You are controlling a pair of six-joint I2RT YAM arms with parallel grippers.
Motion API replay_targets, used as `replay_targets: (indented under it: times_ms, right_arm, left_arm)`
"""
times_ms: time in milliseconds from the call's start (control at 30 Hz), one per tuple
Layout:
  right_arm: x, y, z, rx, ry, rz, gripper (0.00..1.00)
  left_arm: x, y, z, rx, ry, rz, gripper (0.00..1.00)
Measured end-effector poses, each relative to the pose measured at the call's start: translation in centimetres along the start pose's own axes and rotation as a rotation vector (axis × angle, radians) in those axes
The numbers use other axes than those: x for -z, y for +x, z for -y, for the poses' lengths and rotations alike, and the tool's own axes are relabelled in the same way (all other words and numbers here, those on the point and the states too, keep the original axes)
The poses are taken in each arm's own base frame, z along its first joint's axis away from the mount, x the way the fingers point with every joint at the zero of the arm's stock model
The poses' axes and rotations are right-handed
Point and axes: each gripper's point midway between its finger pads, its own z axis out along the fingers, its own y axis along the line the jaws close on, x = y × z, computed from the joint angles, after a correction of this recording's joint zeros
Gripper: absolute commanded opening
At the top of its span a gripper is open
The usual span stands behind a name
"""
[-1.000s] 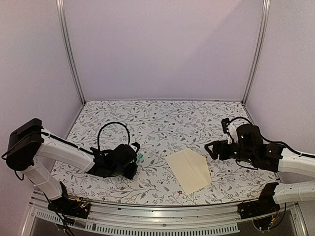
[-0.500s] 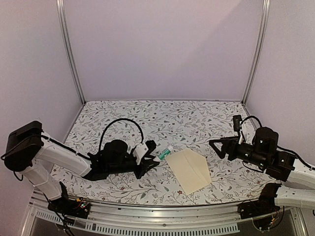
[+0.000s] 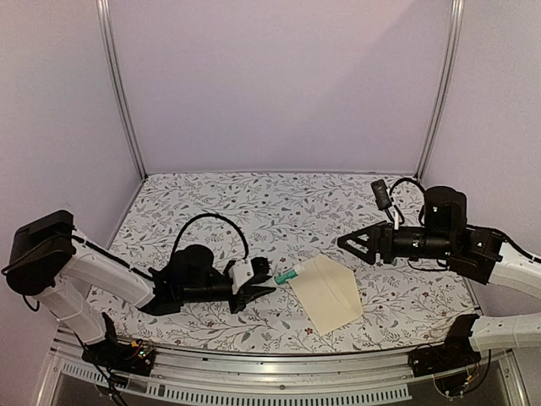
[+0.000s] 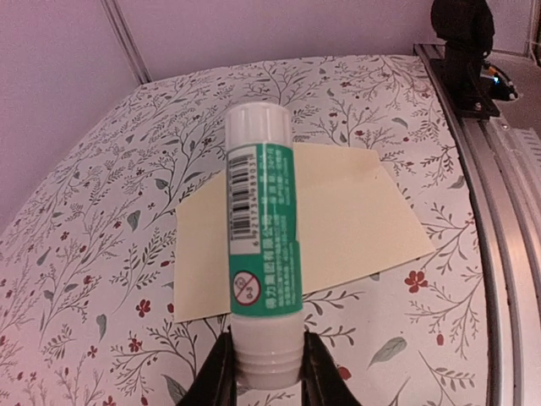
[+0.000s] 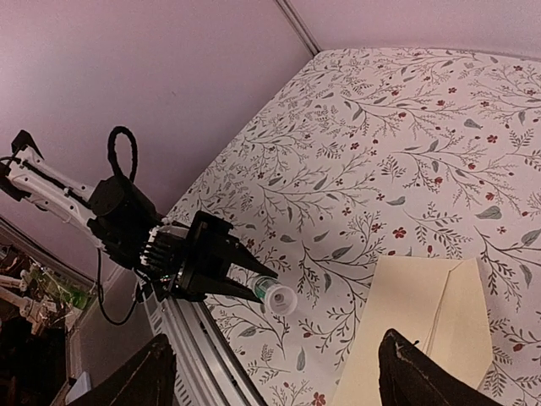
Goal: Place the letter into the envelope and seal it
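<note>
The cream envelope (image 3: 325, 292) lies flat on the floral table, right of centre near the front; it also shows in the left wrist view (image 4: 347, 220) and the right wrist view (image 5: 423, 330). My left gripper (image 3: 264, 283) (image 4: 266, 376) is shut on the base of a green-and-white glue stick (image 3: 286, 274) (image 4: 262, 220), whose capped end reaches over the envelope's left corner. My right gripper (image 3: 348, 245) (image 5: 275, 338) hangs open and empty above the envelope's far right side, pointing left at the glue stick (image 5: 277, 296). The letter shows in no view.
The table (image 3: 254, 203) has a floral cover and purple walls on three sides. A metal rail (image 3: 254, 372) runs along the near edge, and upright frame posts (image 3: 122, 93) stand at the back corners.
My left arm has swung right, carrying the glue stick up to the envelope's left corner. My right arm has lifted and turned, its open gripper now pointing left.
</note>
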Motion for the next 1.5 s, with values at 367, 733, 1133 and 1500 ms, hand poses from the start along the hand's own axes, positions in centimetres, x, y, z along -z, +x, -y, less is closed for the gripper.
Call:
replay_targets:
  times_ms: [367, 733, 1133, 1500]
  right_arm:
    - [-2.8, 2.9, -0.7, -0.083, -0.052, -0.274, 0.99]
    - [-4.8, 6.2, -0.4, -0.171, -0.083, -0.449, 0.99]
    - [-8.8, 9.2, -0.9, -0.223, -0.157, -0.558, 0.85]
    - [-11.1, 10.4, -1.2, -0.243, -0.187, -0.588, 0.57]
  left_arm:
    - [0.2, 0.2, 0.4, -0.049, -0.023, -0.01, 0.0]
    - [-0.1, -0.4, 1.0, -0.07, -0.025, -0.002, 0.0]
    - [-1.1, -0.2, 1.1, -0.073, -0.026, -0.014, 0.0]
    - [-1.3, -0.1, 1.1, -0.073, -0.03, -0.018, 0.0]
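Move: The glue stick is still held by one end in the left fingers; its middle lies about 4 cm to the right of the left hand and 2 cm ahead. From the right hand it is some 13 cm to the left, 3 cm back and 10 cm lower. The envelope lies flat on the table, about 4 cm ahead of the right hand, 1 cm to its left and 24 cm below. The empty right hand goes down and to its left, about 11 cm down and 10 cm across with a little back, over the near-left part of the envelope towards the glue stick's free end, its fingers tipping down and swinging counter-clockwise by some 25–30 degrees each; wide open at first, they start closing late and end about two-thirds open, one on either side of the stick, not yet gripping it. The left hand keeps its hold on the other end and offers the stick, easing only a centimetre or two to the right, towards the coming hand. ##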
